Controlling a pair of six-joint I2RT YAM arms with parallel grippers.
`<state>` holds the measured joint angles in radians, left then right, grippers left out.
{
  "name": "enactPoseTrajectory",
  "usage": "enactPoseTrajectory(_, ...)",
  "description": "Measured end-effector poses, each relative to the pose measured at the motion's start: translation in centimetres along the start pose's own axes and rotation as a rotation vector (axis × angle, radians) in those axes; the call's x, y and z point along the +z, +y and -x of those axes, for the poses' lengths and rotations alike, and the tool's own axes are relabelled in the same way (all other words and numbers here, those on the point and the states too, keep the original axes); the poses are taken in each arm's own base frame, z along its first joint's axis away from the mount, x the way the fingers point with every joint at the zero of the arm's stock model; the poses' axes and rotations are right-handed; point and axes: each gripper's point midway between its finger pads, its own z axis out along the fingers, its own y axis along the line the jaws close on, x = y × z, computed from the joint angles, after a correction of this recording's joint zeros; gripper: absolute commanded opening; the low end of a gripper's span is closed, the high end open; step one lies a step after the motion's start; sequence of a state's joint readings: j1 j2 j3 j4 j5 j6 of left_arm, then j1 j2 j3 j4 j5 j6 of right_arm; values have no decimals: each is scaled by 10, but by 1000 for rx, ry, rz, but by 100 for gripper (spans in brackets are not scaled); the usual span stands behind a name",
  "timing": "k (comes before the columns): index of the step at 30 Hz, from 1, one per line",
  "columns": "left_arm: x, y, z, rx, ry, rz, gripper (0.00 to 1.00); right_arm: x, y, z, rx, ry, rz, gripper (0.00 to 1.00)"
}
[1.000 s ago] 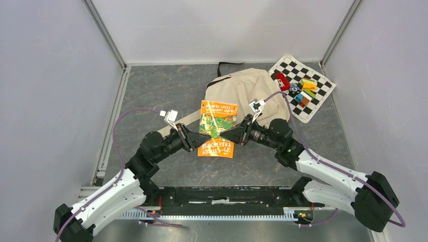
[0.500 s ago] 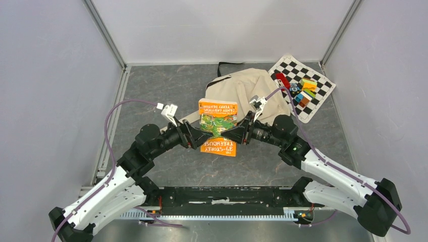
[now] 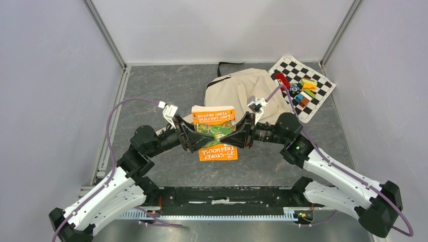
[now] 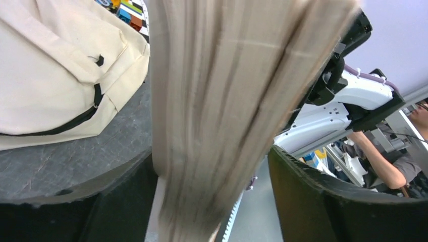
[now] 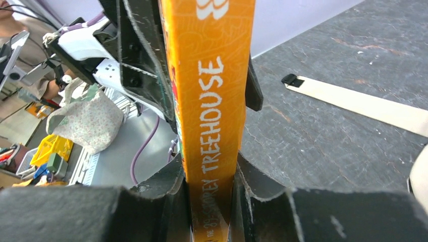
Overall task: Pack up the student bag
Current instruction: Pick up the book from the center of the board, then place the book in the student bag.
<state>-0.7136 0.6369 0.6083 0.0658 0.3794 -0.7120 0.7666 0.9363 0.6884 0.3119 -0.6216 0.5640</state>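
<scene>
An orange paperback, the book point(image 3: 214, 132), hangs over the table's middle between my two grippers. My right gripper point(image 3: 239, 135) is shut on its spine; in the right wrist view the spine point(image 5: 214, 101) sits tight between both pads of the right gripper point(image 5: 209, 201). My left gripper point(image 3: 193, 136) stands open around the opposite page edge. In the left wrist view the pages point(image 4: 227, 101) lie against one finger of the left gripper point(image 4: 212, 201), with a gap to the other. The student bag point(image 3: 237, 91), a cream canvas backpack, lies flat just behind the book.
A checkered mat point(image 3: 319, 103) with coloured blocks point(image 3: 303, 89) lies at the back right beside the bag. A cream strap point(image 5: 363, 103) trails across the grey tabletop. Enclosure walls and metal rails close in the left, back and right sides.
The left jaws have opened wide around the book's page edge. The book has turned squarer to the table and risen a little, the right gripper still clamping the spine.
</scene>
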Motion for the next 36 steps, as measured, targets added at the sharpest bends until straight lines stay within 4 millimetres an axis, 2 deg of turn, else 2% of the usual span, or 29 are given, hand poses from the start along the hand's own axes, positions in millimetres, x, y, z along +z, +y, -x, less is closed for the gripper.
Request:
enactPoseTrajectory(6, -4, -11, -2, -10, -1, -62, 42, -1, 10, 1, -21, 11, 46, 0)
enactPoseTrajectory(10, -6, -22, -3, -6, 4, -116, 21, -1, 11, -1, -15, 23, 51, 0)
enactPoseTrajectory(14, -7, -21, -7, -15, 12, -127, 2, -2, 8, -5, -9, 35, 34, 1)
enactPoseTrajectory(16, -7, -19, -9, -22, 13, -120, 2, -2, 5, -7, -9, 44, 16, 13)
enactPoseTrajectory(17, -7, -17, -10, -26, 13, -112, 2, -2, 3, -8, -10, 47, 3, 24)
enactPoseTrajectory(19, -6, -9, -9, -36, 1, -72, 2, -1, -3, -9, -11, 61, -41, 40)
enactPoseTrajectory(22, -5, 9, -6, -59, -26, 39, 2, 2, -27, -8, -25, 87, -178, 72)
enactPoseTrajectory(24, -7, 30, -4, -83, -33, 168, 2, 0, -58, -4, -40, 88, -331, 87)
enactPoseTrajectory(25, -10, 47, -5, -98, -32, 265, 2, -3, -73, 0, -57, 89, -403, 92)
enactPoseTrajectory(28, -23, 93, -6, -122, -21, 537, 2, -10, -112, 7, -109, 105, -582, 96)
enactPoseTrajectory(30, -34, 123, -8, -135, -10, 694, 2, -10, -128, 6, -143, 133, -646, 97)
enactPoseTrajectory(34, -67, 178, -6, -199, -26, 931, 2, -4, -164, -12, -188, 240, -740, 97)
enactPoseTrajectory(36, -81, 196, 1, -231, -61, 1006, 2, 4, -182, -24, -205, 304, -773, 97)
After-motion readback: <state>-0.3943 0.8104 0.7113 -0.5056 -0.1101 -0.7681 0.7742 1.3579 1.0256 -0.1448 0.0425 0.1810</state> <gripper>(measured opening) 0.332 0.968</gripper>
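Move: The book lies between the hands, already in the right hand's grip: its middle is about 3 cm to the left hand's right and 3 cm to the right hand's left, 1 cm ahead of each and level in height. From the right hand the bag's middle is about 22 cm ahead, 9 cm right and 27 cm below. The cream strap lies roughly 13 cm ahead of the left hand, 10 cm to its left and 29 cm down. The left fingers, open around the book's page edge, pinch it during a small draw back, while the right hand holds on to the spine side and then opens wide. The left hand carries the book some 14 cm left, forward and down, swinging counter-clockwise with fingers tipping down, as the right goes about 15 cm forward and down towards the bag, fingers tipping down. ##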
